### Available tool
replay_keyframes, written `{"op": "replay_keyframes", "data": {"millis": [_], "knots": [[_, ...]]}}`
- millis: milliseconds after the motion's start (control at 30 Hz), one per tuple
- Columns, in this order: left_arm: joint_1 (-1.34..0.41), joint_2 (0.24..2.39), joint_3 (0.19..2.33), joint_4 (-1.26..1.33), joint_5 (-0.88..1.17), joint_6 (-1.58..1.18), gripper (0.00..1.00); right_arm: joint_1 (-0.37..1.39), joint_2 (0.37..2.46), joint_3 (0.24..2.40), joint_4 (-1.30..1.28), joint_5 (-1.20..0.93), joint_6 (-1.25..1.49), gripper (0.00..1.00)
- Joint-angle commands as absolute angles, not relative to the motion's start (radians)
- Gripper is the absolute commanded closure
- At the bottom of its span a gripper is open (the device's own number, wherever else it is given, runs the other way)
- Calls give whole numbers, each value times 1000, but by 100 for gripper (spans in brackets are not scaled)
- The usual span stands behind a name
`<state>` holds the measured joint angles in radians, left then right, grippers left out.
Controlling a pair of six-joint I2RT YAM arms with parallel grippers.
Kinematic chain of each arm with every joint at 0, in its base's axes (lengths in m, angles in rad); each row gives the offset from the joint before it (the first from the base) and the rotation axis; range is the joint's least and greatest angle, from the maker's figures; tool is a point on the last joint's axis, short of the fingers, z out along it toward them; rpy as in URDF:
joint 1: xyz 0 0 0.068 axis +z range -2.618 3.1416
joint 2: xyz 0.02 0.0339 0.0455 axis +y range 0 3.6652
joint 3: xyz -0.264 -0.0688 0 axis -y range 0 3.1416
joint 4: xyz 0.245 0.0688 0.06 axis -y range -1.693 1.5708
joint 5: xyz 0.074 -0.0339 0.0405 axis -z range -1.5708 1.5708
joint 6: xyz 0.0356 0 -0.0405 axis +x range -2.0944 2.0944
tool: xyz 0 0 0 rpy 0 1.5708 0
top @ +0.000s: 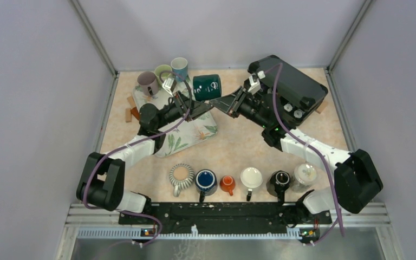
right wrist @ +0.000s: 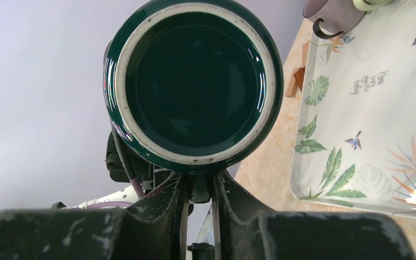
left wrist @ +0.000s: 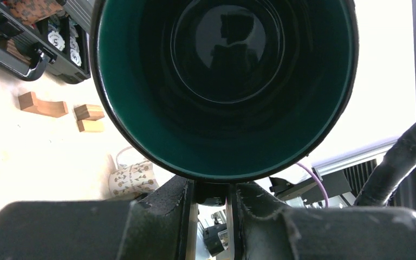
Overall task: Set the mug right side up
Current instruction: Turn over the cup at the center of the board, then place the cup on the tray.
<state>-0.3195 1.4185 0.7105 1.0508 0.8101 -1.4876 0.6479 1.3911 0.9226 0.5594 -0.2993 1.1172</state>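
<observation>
A dark green mug (top: 206,86) hangs in the air on its side, above the back of the table, between my two arms. In the left wrist view its open mouth (left wrist: 225,81) faces the camera. In the right wrist view its white-ringed base (right wrist: 195,81) faces the camera. My left gripper (top: 206,106) (left wrist: 212,189) is shut on the dark handle under the mug's rim. From the other side my right gripper (top: 223,103) (right wrist: 200,187) is shut on the same handle just below the base.
A leaf-patterned tray (top: 195,132) lies under the left arm, with three mugs (top: 162,73) at its back end. Several mugs (top: 227,184) stand in a row near the front edge. A black case (top: 295,86) sits back right; wooden blocks (top: 130,108) lie back left.
</observation>
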Motion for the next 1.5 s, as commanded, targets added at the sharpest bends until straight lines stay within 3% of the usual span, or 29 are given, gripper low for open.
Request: {"op": "replay_keyframes", "data": {"millis": [0,367,533,800,1000,1467], "knots": [[-325,1396,731,1042,786,-1403,100,658,1385,923,608,-272,1055,95],[-323,1299,785,707,668,-1134,100,658,1338,927,435,-194,963,41],[-324,1285,844,535,595,-998,100,657,1313,930,339,-150,913,25],[-322,1320,1068,51,270,-608,100,658,1239,951,96,-23,791,4],[-317,1450,1231,-128,95,-434,100,658,1166,965,-30,63,711,1],[-272,1862,1586,-283,-34,-301,100,658,1038,977,-180,166,648,1]]}}
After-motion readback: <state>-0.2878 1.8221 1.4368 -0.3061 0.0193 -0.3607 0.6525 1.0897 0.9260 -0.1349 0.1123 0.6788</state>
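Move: The dark green mug lies sideways in the air, its body some 7 cm ahead of both hands, which both pinch its handle. The free spot at the tray's far right corner lies about 23 cm ahead of the left hand, 10 cm left and 25 cm below, and about the same from the right hand. From the left hand, the blue mug stands roughly 29 cm ahead and 15 cm left, and the light green mug about 27 cm ahead and 22 cm left. The mug stays pinched by its handle in the left hand, which sinks a little, then swings it forward and down towards the tray's far right corner, about 18 cm forward, 17 down and 10 left, rolling some 75 degrees so the fingers end pointing forward and down. The right hand opens wide early, lets go of the handle and backs off about 10 cm to the right, sinking 6. ##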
